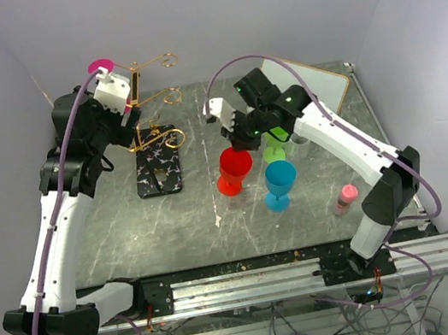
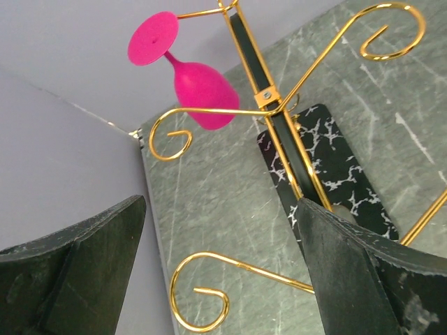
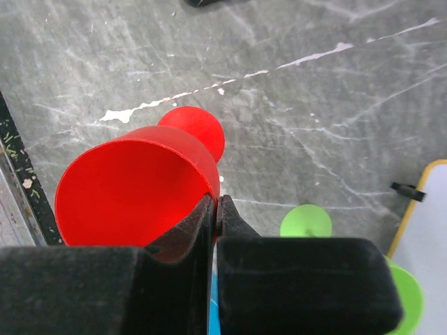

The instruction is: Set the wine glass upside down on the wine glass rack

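Observation:
A red wine glass [image 1: 234,166] stands upright at the table's middle. My right gripper [image 1: 241,140] is shut on its rim; the right wrist view shows one finger inside the red bowl [image 3: 133,188] and the other outside, the gripper [image 3: 216,202] pinching the wall. The gold wine glass rack [image 1: 147,103] rises from its black base [image 1: 159,168] at the back left. A pink wine glass [image 2: 199,84] hangs upside down from a top arm of the rack [image 2: 269,98]. My left gripper [image 2: 222,204] stands open beside the rack's stem, one curled arm between its fingers, touching nothing.
A green glass [image 1: 274,154] and a blue glass [image 1: 280,182] stand just right of the red one. A small pink bottle [image 1: 346,196] sits near the right arm's base. A white board with a yellow edge [image 1: 322,85] lies at the back right.

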Controlling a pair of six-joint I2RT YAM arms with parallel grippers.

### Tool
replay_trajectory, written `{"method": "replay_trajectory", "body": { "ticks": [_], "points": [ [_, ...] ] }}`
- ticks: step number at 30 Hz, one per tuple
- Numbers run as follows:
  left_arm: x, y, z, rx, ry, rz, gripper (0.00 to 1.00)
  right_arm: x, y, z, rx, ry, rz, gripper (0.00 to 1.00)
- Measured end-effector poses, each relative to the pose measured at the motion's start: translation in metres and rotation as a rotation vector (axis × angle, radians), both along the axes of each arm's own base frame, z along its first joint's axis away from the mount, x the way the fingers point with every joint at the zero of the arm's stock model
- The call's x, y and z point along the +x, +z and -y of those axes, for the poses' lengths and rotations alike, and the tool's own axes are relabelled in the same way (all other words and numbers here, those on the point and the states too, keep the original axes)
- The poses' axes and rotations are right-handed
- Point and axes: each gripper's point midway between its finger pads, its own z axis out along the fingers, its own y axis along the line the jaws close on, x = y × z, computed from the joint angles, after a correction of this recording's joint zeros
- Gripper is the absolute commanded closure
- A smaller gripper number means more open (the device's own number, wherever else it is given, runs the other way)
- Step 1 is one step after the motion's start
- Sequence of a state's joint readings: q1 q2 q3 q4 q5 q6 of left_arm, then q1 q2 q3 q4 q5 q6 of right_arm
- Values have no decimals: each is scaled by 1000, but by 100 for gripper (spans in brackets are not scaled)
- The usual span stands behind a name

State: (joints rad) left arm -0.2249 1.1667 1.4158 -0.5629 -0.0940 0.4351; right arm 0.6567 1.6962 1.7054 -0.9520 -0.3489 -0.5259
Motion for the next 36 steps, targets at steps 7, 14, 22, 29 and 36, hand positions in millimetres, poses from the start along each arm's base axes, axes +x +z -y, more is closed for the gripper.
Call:
{"method": "replay_trajectory", "body": {
  "ticks": [7, 14, 22, 29, 36],
  "points": [
    [4, 17, 23, -130, -83, 6, 0, 14, 56, 37, 110, -61, 107, 100],
    [5, 43, 53, -271, -197, 16, 0, 29, 114, 87, 232, -177, 204, 100],
    [1, 66, 89, -437, -342, -17, 1, 30, 186, 95, 345, -195, 339, 100],
    [-10, 94, 118, -567, -463, -19, 0, 30, 252, 91, 463, -191, 480, 100],
    [-14, 98, 138, -640, -540, -63, 2, 30, 282, 78, 564, -154, 505, 100]
  ]
}}
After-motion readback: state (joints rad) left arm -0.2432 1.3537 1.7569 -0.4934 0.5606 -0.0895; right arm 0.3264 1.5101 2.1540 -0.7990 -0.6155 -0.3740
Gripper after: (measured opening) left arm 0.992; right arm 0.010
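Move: The right gripper already pinches the red glass by its rim. The open left gripper, where the glass is being taken, is roughly 36 cm left of the right gripper, 6 cm farther out and 15 cm higher. From the right hand, the blue glass stands 8 cm right and 7 cm back, the green one 10 cm right and 9 cm ahead, both some 14 cm below. From the left hand, the red glass is about 33 cm right, 10 cm back and 21 cm below; the rack is 9 cm right, 8 cm ahead. Lift the red glass about 28 cm with the right gripper, swinging some 9 cm right early on, then rising nearly straight; keep the rim pinched and tip the wrist up about 45 degrees until the fingers point nearly level, left and outward. Bring the open left gripper right towards the glass, up some 10 cm, rolling and turning clockwise. ##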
